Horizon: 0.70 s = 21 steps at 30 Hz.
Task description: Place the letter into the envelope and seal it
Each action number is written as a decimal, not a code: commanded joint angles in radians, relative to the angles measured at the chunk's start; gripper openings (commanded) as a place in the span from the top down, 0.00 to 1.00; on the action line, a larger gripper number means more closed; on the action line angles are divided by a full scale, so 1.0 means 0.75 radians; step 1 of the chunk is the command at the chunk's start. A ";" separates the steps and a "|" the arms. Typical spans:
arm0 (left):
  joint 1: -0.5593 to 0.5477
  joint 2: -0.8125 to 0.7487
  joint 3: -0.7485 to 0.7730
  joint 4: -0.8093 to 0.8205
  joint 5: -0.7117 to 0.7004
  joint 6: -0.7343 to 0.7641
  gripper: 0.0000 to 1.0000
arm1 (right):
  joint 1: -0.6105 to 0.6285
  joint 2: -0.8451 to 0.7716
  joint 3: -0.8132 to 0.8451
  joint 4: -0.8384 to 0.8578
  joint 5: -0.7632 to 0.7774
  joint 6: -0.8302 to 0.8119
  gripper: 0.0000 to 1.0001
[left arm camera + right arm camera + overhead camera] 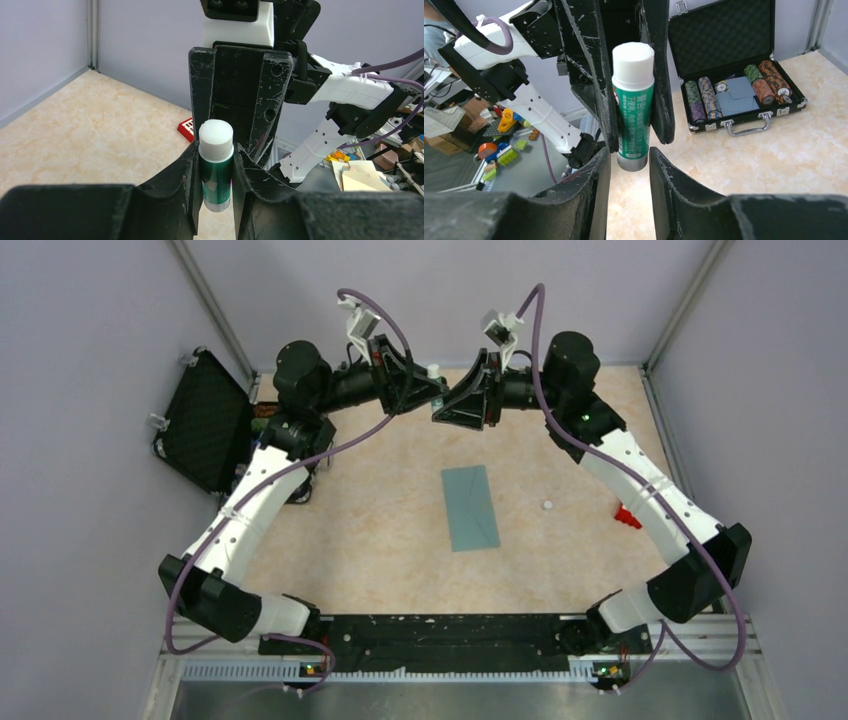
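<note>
The teal envelope (pixel 471 507) lies flat in the middle of the table, with neither gripper near it. The letter is out of view. Both grippers meet high at the back. My left gripper (pixel 216 150) is shut on the green body of an upright glue stick (pixel 216 175) with a white cap. My right gripper (pixel 629 155) faces it, its jaws on either side of the silver base of the glue stick (pixel 634 115). A thin gap shows on each side, so it is open.
An open black case (pixel 734 90) of poker chips stands at the back left of the table. A small white round piece (pixel 547 506) lies right of the envelope. A red object (pixel 627 516) lies near the right arm.
</note>
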 commanded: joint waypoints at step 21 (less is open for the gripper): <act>-0.331 0.294 0.354 -0.195 -1.719 0.456 1.00 | 0.314 -0.167 0.015 0.028 1.529 -0.551 0.83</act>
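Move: The glue stick stands upright between the hands, already held by the left fingers around its green body, its middle about 1 cm above that hand point. The right fingers are still open around the bottom end, so the stick's middle is some 4 cm above that hand. Far below, about 45 cm under the left hand, the envelope lies roughly level with it in reach and 5 cm to its right; a small white disc is some 22 cm to its right and 1 cm farther out. Swinging forward together by about 10 cm and drifting a little to the right, the two hands counter-rotate about the upright glue stick once the right fingers have closed and pinched its bottom end. The left hand keeps its grip on the body and turns counter-clockwise some 45 degrees; the right hand turns clockwise about 50 and tilts somewhat. ##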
